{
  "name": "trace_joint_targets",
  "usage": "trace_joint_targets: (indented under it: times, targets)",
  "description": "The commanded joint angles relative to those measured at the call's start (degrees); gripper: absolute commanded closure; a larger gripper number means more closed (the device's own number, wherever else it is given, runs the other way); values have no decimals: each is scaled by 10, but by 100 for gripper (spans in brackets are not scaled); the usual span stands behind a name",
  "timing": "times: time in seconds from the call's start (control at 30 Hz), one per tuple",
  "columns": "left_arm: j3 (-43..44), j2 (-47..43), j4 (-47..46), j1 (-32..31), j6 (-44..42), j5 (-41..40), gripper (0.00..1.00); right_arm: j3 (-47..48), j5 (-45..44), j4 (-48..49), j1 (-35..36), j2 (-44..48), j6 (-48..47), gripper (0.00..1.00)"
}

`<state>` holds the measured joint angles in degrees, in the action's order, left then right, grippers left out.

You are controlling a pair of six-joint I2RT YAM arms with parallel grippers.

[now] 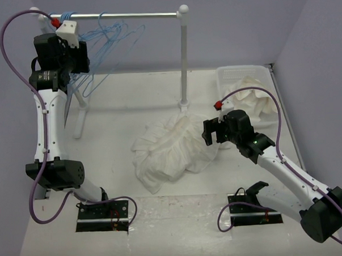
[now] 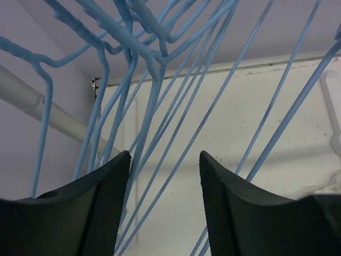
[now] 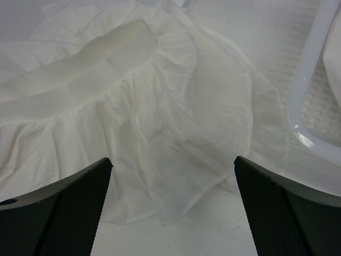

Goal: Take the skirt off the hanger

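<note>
The skirt (image 1: 172,148) is a large white gathered garment lying in a heap on the table, with no hanger showing in it. It fills the right wrist view (image 3: 160,106). My right gripper (image 1: 214,132) is open and empty just above the skirt's right edge, with its jaws wide apart (image 3: 173,165). Several light-blue wire hangers (image 1: 107,34) hang bare on the rail at the back left. My left gripper (image 1: 80,52) is raised among them and open (image 2: 165,160). Hanger wires (image 2: 176,133) run between its jaws, unclamped.
The white rail stand (image 1: 183,54) has its right post just behind the skirt. A white plastic basket (image 1: 237,74) at the back right holds an off-white cloth (image 1: 252,102); its rim shows in the right wrist view (image 3: 306,90). Lilac walls close in the left and back.
</note>
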<state>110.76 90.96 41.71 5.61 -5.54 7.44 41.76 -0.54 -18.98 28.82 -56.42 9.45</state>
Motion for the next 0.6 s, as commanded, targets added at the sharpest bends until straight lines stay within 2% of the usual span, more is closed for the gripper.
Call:
trace_joint_targets:
  times: [0.0,0.07,0.1,0.17,0.27,0.37,0.47,0.57]
  targets:
    - [3,-17,-17,3,-8,-5,44,17,-4,4,0,6,4,1]
    - [2,-18,-18,3,-8,-8,46,18,-3,4,0,3,3,1]
    - [2,-19,-18,2,-7,-11,53,19,-3,4,0,2,3,1]
    - [3,-19,-19,3,-6,-16,57,19,-3,3,-1,-1,3,1]
    - [3,-17,-19,2,-4,-20,73,19,-5,2,0,-2,3,1]
    - [6,-18,-17,2,-2,-26,84,20,-2,2,0,-1,4,1]
    - [10,-22,-16,1,-2,-34,91,21,-1,2,0,-2,2,1]
    - [15,-26,-15,2,-3,-33,93,22,0,1,0,-4,3,1]
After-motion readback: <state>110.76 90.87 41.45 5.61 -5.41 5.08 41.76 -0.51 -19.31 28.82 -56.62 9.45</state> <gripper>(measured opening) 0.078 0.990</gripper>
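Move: From the left hand, the near hanger wire lies between the part-closed fingers, about 2 cm left and roughly level in height and reach. The second hanger sits some 7 cm right, 2 cm farther out and 3 cm higher; the rack bar's middle is about 3 cm ahead, 9 cm right and 14 cm up. From the right hand the near wire is some 18 cm ahead, 51 cm left, 23 cm above. Nearly in place, the left hand drifts about 1 cm left as its fingers close and pinch the hanger wire. ##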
